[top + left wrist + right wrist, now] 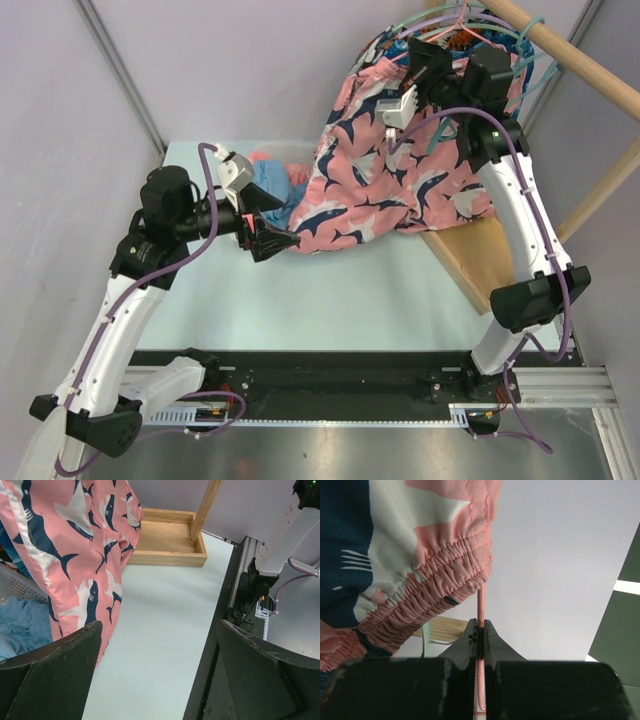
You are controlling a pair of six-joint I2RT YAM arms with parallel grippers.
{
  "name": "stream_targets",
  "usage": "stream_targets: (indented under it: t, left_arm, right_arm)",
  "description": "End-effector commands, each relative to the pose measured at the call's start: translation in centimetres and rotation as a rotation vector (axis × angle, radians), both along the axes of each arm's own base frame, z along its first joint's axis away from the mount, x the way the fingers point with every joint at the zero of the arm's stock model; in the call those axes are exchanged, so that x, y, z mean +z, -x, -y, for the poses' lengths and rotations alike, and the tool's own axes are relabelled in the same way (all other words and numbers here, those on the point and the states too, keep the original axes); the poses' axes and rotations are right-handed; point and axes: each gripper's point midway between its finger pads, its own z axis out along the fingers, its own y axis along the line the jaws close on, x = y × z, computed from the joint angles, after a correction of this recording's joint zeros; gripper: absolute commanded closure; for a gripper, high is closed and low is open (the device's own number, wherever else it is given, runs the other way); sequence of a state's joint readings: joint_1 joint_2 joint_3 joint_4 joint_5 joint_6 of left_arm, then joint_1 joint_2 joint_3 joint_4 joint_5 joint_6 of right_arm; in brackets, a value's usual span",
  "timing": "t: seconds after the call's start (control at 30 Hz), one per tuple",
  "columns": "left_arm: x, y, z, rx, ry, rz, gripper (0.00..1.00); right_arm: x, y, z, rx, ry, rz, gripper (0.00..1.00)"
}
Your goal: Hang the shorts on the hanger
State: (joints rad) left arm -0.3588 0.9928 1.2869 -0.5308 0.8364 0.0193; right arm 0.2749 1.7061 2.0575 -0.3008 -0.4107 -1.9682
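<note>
The coral-pink shorts (380, 170) with the navy and white fish print hang from the upper right and drape down in the air above the table. My right gripper (420, 55) is raised at their top. In the right wrist view it (480, 625) is shut on the thin pink rod of the hanger (480, 605), just under the gathered waistband (420, 580). The rest of the hanger is only partly hidden by fabric. My left gripper (275, 225) is open beside the lower hem. In its wrist view (160, 625) only table shows between the jaws, and the shorts (75, 545) hang at the left.
A wooden tray (470, 250) stands on the right of the table, also in the left wrist view (170, 545). A wooden rail (570, 55) carries teal hangers (520, 60). A light-blue garment (275, 180) lies behind the left gripper.
</note>
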Motion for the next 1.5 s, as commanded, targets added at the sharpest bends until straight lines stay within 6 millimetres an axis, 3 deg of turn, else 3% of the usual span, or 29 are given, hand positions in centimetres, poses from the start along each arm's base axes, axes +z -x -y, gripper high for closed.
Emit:
stream_targets:
  t: [0.0, 0.37, 0.83, 0.87, 0.9, 0.97, 1.17, 1.33, 1.43, 1.47]
  left_arm:
    - [0.9, 0.6, 0.0, -0.034, 0.008, 0.038, 0.00]
    - [0.5, 0.5, -0.1, -0.030, -0.008, 0.038, 0.00]
    - [-0.6, -0.1, -0.1, -0.023, -0.031, 0.014, 0.00]
    - [-0.8, -0.2, -0.1, -0.021, -0.035, 0.009, 0.00]
    - [-0.9, -0.2, -0.2, -0.017, -0.039, 0.008, 0.00]
    - [-1.2, -0.5, -0.3, -0.006, -0.049, -0.005, 0.00]
    - [-2.0, -1.0, -0.5, 0.007, -0.058, -0.046, 0.00]
    - [-2.7, -1.5, -0.8, 0.022, -0.059, -0.075, 0.00]
    - [-3.0, -1.9, -1.0, 0.039, -0.046, -0.100, 0.00]
    - [-3.1, -2.0, -1.0, 0.042, -0.042, -0.109, 0.00]
  right_arm:
    - [4.1, 0.2, 0.9, 0.019, 0.002, 0.148, 1.00]
    - [1.5, -2.4, 4.1, -0.039, -0.004, 0.077, 1.00]
    - [-4.1, -2.2, 5.6, -0.054, 0.062, -0.026, 1.00]
    - [-3.8, -1.8, 5.5, -0.052, 0.060, -0.009, 1.00]
    - [-5.0, -2.0, 5.3, -0.044, 0.057, -0.029, 0.96]
    - [-4.1, -1.2, 4.6, -0.029, 0.039, 0.015, 0.87]
    - [-4.5, 0.4, 2.8, -0.011, 0.021, 0.000, 0.51]
    - [-3.8, 3.1, 1.7, 0.007, 0.014, 0.002, 0.36]
    - [-4.4, 5.1, 0.9, 0.027, 0.021, -0.019, 0.30]
    - [-5.5, 5.5, 0.2, 0.041, 0.026, -0.046, 0.27]
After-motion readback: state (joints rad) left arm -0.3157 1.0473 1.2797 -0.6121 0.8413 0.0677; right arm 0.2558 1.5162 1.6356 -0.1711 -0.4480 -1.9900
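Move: The right hand grips a shoulder of the pink hanger, the shorts already on it. The spot on the wooden rail for its hook lies about 8 cm ahead of this hand, 9 cm to its right and roughly level. The purple hanger is some 7 cm ahead, 4 cm right and 5 cm lower; a green hook sits 4 cm ahead and 16 cm right. From the left hand that rail spot is about 34 cm ahead, 38 cm right and 16 cm higher. Carry the right gripper forward and to the right, about 5 cm each way, up to the rail, then lower it some 8 cm to set the pink hanger's hook over the rail. Open the fingers to let go of the wire while backing off about 6 cm and a little to the left, staying low. Let the empty, open left gripper sink about 3 cm. ##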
